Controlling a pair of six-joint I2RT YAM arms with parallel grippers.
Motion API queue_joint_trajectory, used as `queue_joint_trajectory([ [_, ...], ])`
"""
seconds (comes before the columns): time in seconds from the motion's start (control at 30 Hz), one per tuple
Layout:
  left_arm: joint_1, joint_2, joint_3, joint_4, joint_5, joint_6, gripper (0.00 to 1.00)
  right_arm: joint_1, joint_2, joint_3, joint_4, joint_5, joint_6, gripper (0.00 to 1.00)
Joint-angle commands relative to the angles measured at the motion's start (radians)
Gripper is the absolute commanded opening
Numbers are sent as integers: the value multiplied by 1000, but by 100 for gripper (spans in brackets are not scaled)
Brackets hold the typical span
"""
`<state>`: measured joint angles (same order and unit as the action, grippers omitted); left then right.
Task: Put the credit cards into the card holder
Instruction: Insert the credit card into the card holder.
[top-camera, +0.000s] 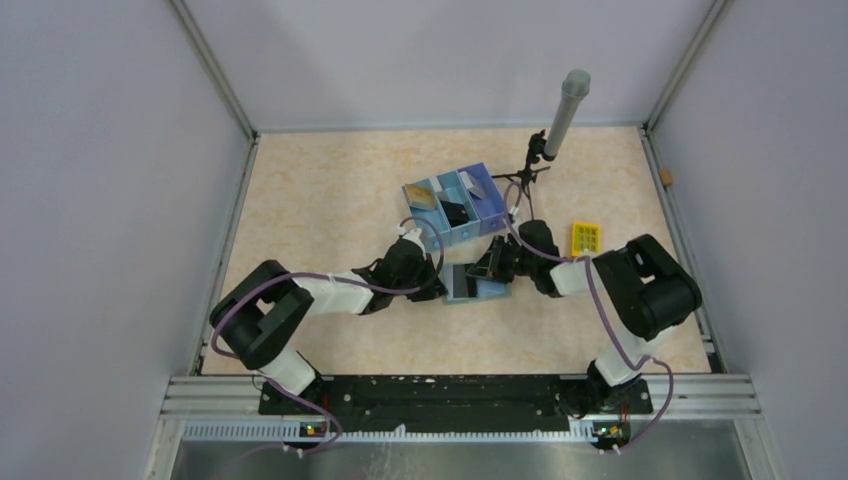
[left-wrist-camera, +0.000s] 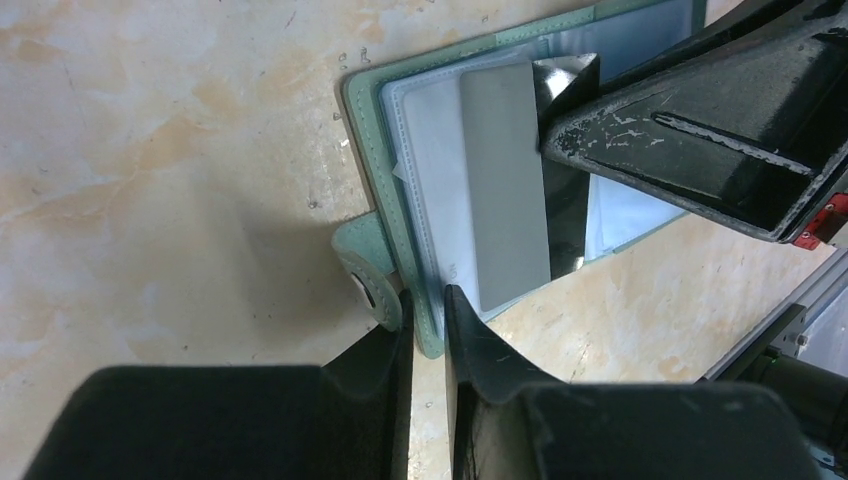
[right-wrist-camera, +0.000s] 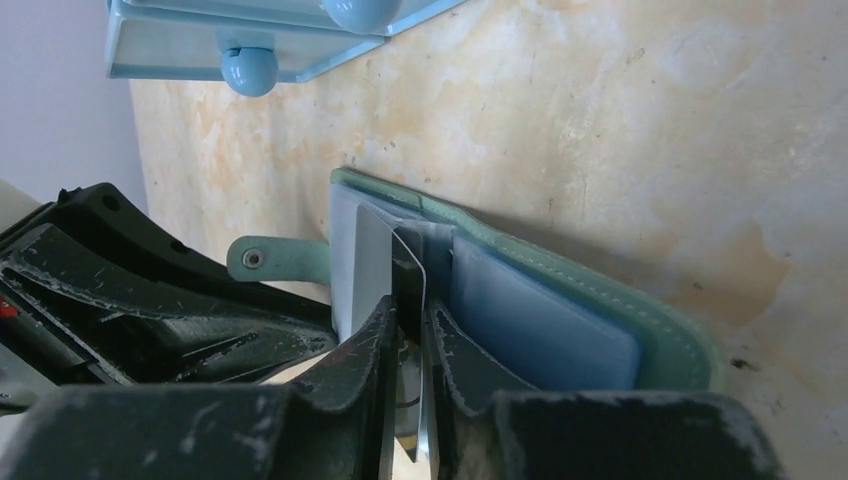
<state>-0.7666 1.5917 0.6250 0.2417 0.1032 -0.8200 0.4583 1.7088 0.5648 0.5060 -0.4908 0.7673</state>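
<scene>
The card holder (top-camera: 472, 285) lies open on the table, grey-green outside (right-wrist-camera: 600, 290) and light blue inside. My left gripper (left-wrist-camera: 427, 295) is shut on the near edge of its green cover (left-wrist-camera: 432, 335), beside the snap tab (left-wrist-camera: 365, 270). My right gripper (right-wrist-camera: 405, 305) is shut on a dark glossy credit card (left-wrist-camera: 566, 200), held on edge and reaching down into the holder's clear sleeves (left-wrist-camera: 430, 180). A grey card (left-wrist-camera: 505, 190) lies flat against the sleeves next to it. From above, both grippers (top-camera: 440, 285) (top-camera: 492, 265) meet over the holder.
A blue three-compartment tray (top-camera: 488, 208) with more cards stands just behind the holder; its edge (right-wrist-camera: 180, 50) shows in the right wrist view. A yellow gridded piece (top-camera: 585, 238) lies to the right. A grey pole on a small stand (top-camera: 563, 115) is at the back.
</scene>
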Motion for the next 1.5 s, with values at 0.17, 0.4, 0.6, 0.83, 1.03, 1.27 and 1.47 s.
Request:
queue_joint_trajectory([
  [0.17,-3,50,2,-31,-14,11,15,44,-155,30,-271,200,-135,40],
  [0.4,-3,55,2,-19,-7,10,15,75,-170,64,-351,266,-172,46],
  [0.6,-4,63,10,-16,4,20,14,153,-140,104,-376,323,-149,36],
  [0.83,-3,68,22,-15,-3,33,13,253,-94,192,-429,410,-138,36],
  [1.03,-3,66,28,-14,-10,32,12,319,-78,247,-491,478,-137,44],
  [1.27,-3,-53,-17,-29,-43,40,26,329,-187,252,-582,555,-137,57],
  [1.47,-3,-179,-27,-128,-83,89,46,312,-327,265,-706,624,-203,66],
])
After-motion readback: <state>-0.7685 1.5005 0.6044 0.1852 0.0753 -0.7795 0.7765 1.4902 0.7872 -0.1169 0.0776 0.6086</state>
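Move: Just below the closed right fingertips, at the card's raised right edge, the credit card's middle lies about 2 cm left and 1 cm back, half into its pocket. The card holder's middle is roughly 2 cm back and 2 cm right of that hand, the drawer box some 16 cm ahead and 3 cm left. From the left hand, already pinching the holder's left edge, the card is about 3 cm ahead and 5 cm right. Coming free of the card, the right hand backs off about 1.5 cm to its right and rises a little as its fingers open, then pushes left some 3 cm with them partly spread, working the card into its pocket while the wrist swings them nearly 30 degrees steeper. The left hand keeps the holder pinched meanwhile. Lastly both open further and lift away, the right 2.5 cm up and back, the left up and leftward. ##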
